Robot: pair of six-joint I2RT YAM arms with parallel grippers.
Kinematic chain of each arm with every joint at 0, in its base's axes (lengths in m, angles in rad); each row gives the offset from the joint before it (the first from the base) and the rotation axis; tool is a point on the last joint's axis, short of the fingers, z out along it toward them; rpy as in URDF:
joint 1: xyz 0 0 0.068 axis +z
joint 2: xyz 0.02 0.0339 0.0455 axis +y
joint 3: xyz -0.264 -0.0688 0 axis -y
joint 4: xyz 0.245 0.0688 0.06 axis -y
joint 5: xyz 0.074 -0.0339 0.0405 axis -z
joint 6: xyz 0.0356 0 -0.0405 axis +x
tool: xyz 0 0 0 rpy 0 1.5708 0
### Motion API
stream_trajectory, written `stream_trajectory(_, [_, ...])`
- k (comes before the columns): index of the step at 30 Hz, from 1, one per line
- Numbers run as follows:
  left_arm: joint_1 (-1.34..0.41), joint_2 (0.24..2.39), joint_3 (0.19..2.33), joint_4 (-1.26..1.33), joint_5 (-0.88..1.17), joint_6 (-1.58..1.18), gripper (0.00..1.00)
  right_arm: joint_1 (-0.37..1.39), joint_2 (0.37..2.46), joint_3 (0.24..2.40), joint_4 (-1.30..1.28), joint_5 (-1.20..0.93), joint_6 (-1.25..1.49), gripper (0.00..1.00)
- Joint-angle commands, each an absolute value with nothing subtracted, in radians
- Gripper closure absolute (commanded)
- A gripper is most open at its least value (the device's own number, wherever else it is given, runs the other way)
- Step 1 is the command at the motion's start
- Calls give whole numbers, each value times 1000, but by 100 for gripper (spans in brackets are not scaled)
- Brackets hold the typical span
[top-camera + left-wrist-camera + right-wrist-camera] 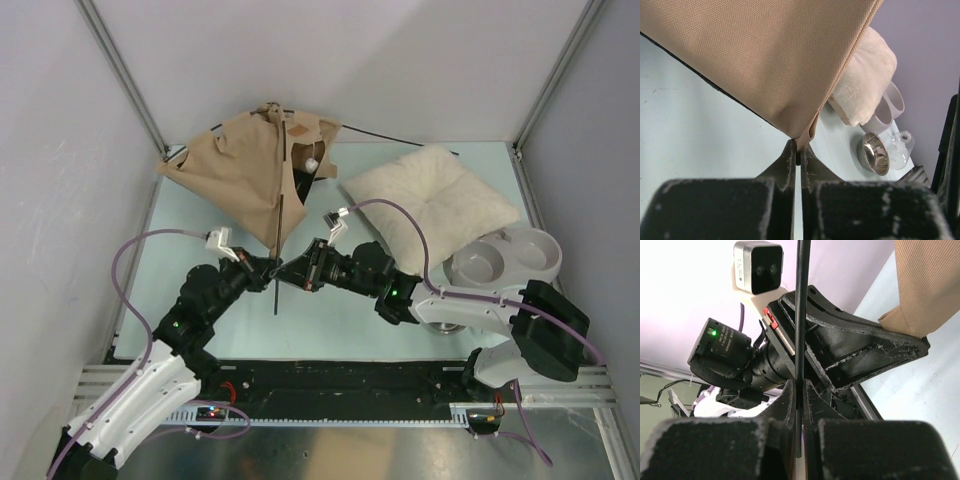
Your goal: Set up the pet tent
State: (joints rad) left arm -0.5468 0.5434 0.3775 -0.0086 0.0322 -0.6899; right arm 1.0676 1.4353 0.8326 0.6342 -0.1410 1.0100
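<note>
The pet tent (250,170) lies half collapsed at the back left of the table, tan canvas with a white pom-pom (311,163) in its dark opening. A thin black pole (280,225) runs from its peak down to the table's middle. My left gripper (277,268) is shut on the tent's near fabric corner (805,136), seen pinched between the fingertips of the left gripper (800,146). My right gripper (302,272) faces it from the right. In the right wrist view, the right gripper (800,385) is shut on the black pole (802,300) near its lower end.
A fluffy cream pillow (430,200) lies right of the tent. A white double bowl stand (505,255) sits at the right edge, with a steel bowl (875,154) and a clear cup (902,145) nearby. Walls close in the back and sides.
</note>
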Motion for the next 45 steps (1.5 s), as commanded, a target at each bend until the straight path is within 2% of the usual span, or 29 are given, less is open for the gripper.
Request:
stream_trajectory(1, [-567, 502, 325, -165, 244, -750, 100, 985, 1450, 904, 787, 18, 986, 100])
stream_trajectory(26, [-568, 364, 331, -317, 350, -745, 100, 927, 1558, 1017, 805, -29, 1037, 100])
stream_trajectory(45, [-567, 350, 370, -336, 354, -806, 100, 899, 1669, 1063, 801, -17, 1019, 100])
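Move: The tent's sleeve mouth, which the pole already runs through, lies about 14 cm ahead of the right hand, 3 cm to its right and 7 cm higher; the tent peak is some 33 cm ahead and 18 cm up. The tent corner pinched in the left fingers hangs about 2 cm ahead of the right hand and 8 cm below. From the left hand, the pole's near end is about 9 cm back, 2 cm right and 2 cm up. The pole, still pinched in the right fingers, is pushed forward and somewhat left about 6 cm, up along its sleeve towards the tent peak. Against it the left hand keeps its grip on the tent corner and eases it back some 3 cm and slightly down, towards the pole's near end. Neither gripper opens and the wrists barely turn. ##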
